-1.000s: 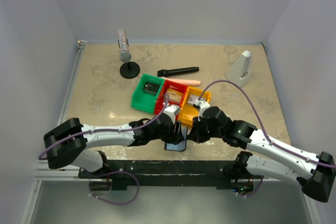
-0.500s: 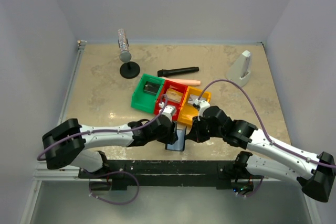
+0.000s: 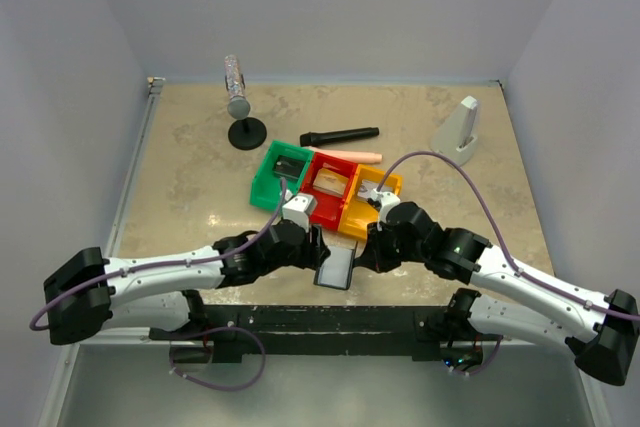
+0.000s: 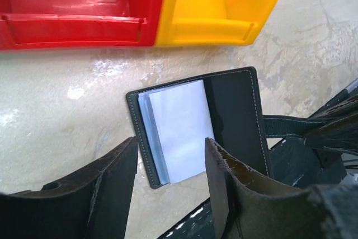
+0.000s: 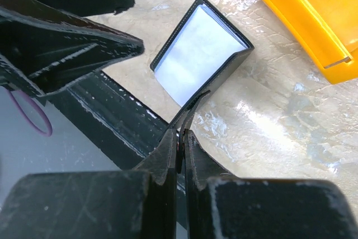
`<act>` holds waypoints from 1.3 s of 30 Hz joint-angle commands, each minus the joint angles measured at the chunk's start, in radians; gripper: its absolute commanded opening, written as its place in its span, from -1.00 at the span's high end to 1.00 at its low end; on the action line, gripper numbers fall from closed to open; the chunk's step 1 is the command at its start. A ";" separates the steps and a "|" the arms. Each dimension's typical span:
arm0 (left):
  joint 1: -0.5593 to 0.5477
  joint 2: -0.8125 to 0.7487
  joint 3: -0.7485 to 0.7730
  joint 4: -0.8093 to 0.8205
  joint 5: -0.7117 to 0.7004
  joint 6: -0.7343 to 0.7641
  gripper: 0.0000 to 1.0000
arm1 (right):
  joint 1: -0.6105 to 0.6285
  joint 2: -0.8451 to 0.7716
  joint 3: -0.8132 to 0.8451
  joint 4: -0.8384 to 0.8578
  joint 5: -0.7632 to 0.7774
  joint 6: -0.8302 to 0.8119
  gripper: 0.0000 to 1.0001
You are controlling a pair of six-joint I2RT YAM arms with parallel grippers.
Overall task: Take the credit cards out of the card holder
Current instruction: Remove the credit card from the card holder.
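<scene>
The black card holder (image 3: 335, 269) lies open on the table near the front edge. In the left wrist view its left half holds pale bluish-white credit cards (image 4: 179, 127), and its right half is a bare black flap (image 4: 235, 116). My left gripper (image 4: 171, 143) hovers open just above the cards' near end, one finger on each side, holding nothing. It sits left of the holder in the top view (image 3: 308, 245). My right gripper (image 5: 179, 132) is shut on the edge of the raised black flap (image 5: 221, 76), with the cards (image 5: 196, 54) beyond it.
Green (image 3: 280, 175), red (image 3: 327, 190) and yellow (image 3: 368, 202) bins stand in a row just behind the holder. A black stick (image 3: 340, 135), a pink item (image 3: 350, 155), a stand with a silver cylinder (image 3: 240, 107) and a white wedge (image 3: 462, 127) lie further back. The table's black front rail (image 3: 330, 319) is close by.
My left arm has swung back to the left, and its gripper has moved a little towards the card holder's left side. The right gripper keeps its hold on the flap.
</scene>
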 commanded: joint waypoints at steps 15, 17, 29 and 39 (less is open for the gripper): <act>0.001 0.162 0.022 0.097 0.108 -0.007 -0.07 | 0.000 -0.010 -0.060 -0.075 0.118 0.068 1.00; 0.001 0.164 0.022 0.102 0.109 -0.009 -0.07 | 0.000 -0.002 -0.074 -0.086 0.130 0.094 1.00; 0.001 0.224 0.047 0.126 0.154 -0.013 -0.09 | 0.000 0.059 -0.096 -0.174 0.224 0.206 1.00; 0.002 0.184 0.029 0.109 0.103 -0.022 -0.11 | -0.001 0.094 -0.116 -0.173 0.236 0.226 1.00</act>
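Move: The card holder lies open, its white-and-blue pockets about 3 cm to the left hand's right, 1 cm back and 7 cm below its open fingers. The red box is some 17 cm ahead of that hand and 1 cm right, the yellow one 14 cm ahead and 11 cm right. From the right hand, gripping the raised flap's strap, the pockets are about 6 cm left, 1 cm ahead, 10 cm below; the yellow box is 16 cm ahead, 3 cm right. The card holder's raised flap is swung open by its strap, which the right hand keeps pinched as it goes down about 8 cm and some 6 cm right, away from the pockets, turning clockwise and rolling left side down. The left hand sinks about 5 cm in two stages, drifting right and slightly back onto the pockets, tipping down slightly with fingers still half open. ##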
